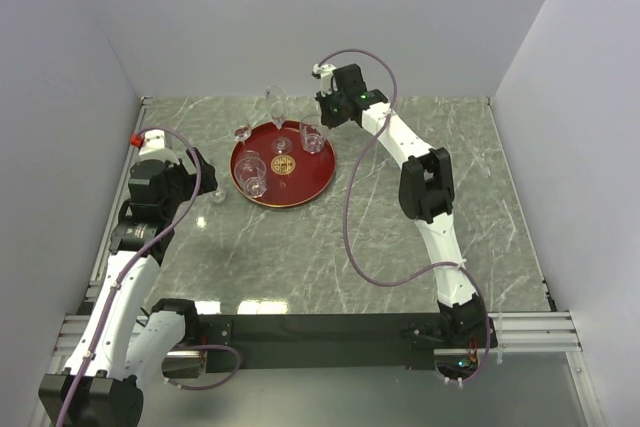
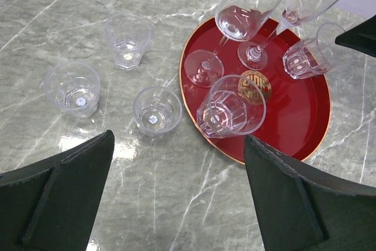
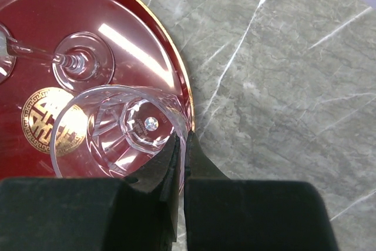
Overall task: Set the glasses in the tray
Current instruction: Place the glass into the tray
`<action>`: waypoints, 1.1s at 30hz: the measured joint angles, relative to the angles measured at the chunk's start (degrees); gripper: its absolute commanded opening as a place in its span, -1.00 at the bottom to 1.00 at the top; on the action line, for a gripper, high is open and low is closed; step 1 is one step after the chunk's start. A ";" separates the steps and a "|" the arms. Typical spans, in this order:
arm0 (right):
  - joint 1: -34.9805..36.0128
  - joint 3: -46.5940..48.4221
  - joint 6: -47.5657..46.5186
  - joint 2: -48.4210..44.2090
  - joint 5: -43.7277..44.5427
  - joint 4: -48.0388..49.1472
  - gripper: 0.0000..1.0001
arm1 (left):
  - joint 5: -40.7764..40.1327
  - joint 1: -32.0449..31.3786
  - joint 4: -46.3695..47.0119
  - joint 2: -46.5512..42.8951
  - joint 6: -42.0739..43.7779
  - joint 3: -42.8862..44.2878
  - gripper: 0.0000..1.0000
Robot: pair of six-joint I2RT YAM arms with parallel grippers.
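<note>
The round dark-red tray (image 1: 300, 190) holds several clear glasses: a tumbler (image 2: 231, 114), a stemmed glass (image 2: 235, 19) and a tall narrow one (image 2: 294, 10). My right gripper (image 3: 182, 139) is shut on the rim wall of another tumbler (image 3: 117, 127), one finger inside it and one outside, over the right side of the tray (image 3: 135, 16). Three glasses stand on the table left of the tray: a faceted tumbler (image 2: 127, 40), a wide cup (image 2: 74, 88) and a small one (image 2: 156, 110). My left gripper (image 2: 178, 145) hangs open above the table near them, holding nothing.
The marble tabletop (image 1: 420, 247) is walled at the back and both sides. A purple cable (image 1: 352, 237) loops from the right arm over the table's middle. The foot of a stemmed glass (image 3: 82, 63) stands close to the held tumbler.
</note>
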 measured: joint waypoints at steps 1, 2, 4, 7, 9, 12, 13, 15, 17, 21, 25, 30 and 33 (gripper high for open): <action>0.04 0.17 -0.17 0.11 0.24 0.09 -0.93 | 0.00 0.00 0.00 0.00 0.00 0.00 0.94; 0.07 0.33 -0.28 0.22 0.50 0.37 -0.89 | 0.00 0.00 0.02 0.00 0.00 0.00 0.94; 0.15 0.70 -0.44 0.37 0.85 0.70 -0.86 | 0.00 0.00 0.00 0.02 0.00 0.00 0.94; 0.24 0.92 -0.46 0.46 1.14 1.14 -0.76 | 0.00 0.00 0.00 0.11 0.00 0.00 0.94; 0.33 0.96 -0.61 0.55 1.27 1.33 -0.75 | 0.00 0.00 0.02 0.24 0.00 0.00 0.94; 0.37 1.01 -0.61 0.85 1.27 1.57 -0.71 | 0.00 0.00 0.00 0.39 0.00 0.00 0.94; 0.37 1.01 -0.61 0.98 1.25 1.66 -0.70 | 0.00 0.00 0.00 0.37 0.00 0.00 0.94; 0.37 1.01 -0.61 1.14 1.25 1.66 -0.66 | 0.00 0.00 0.00 0.37 0.00 0.00 0.94; 0.37 1.01 -0.63 1.18 1.29 1.70 -0.65 | 0.00 0.00 0.00 0.37 0.00 0.00 0.94; 0.35 1.01 -0.61 1.18 1.27 1.95 -0.59 | -0.02 0.00 0.00 0.37 0.00 0.00 0.95; 0.35 1.01 -0.59 1.18 1.25 2.47 -0.53 | -0.02 0.00 0.00 0.37 0.00 0.00 0.94; 0.35 1.01 -0.59 1.18 1.14 2.56 -0.40 | -0.04 0.00 0.00 0.37 0.00 0.00 0.94; 0.33 1.01 -0.57 1.07 0.39 2.54 -0.28 | -0.07 0.00 0.00 0.37 0.00 0.00 0.94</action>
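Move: The right hand, fingers shut on the near-right rim of a tumbler, has this glass's middle about 3 cm to its left, 1 cm back and 4 cm below, over the tray's right part. A flute stands some 8 cm to the left of that tumbler and level with it; the tray's gold emblem lies about 11 cm left, 7 cm back and 9 cm below the hand. From the left hand, the held tumbler is roughly 22 cm ahead, 24 cm right and 15 cm below. With the tumbler already down at the tray's right side, the right hand stays almost in place and its fingers, shut on the glass wall at first, part steadily to about a third open, freeing the rim while one finger remains on each side of it. As they spread, the hand eases only about 1 cm forward, with barely any rise and the fingertips tilting up by a few degrees, still pointing down and forward-left. ##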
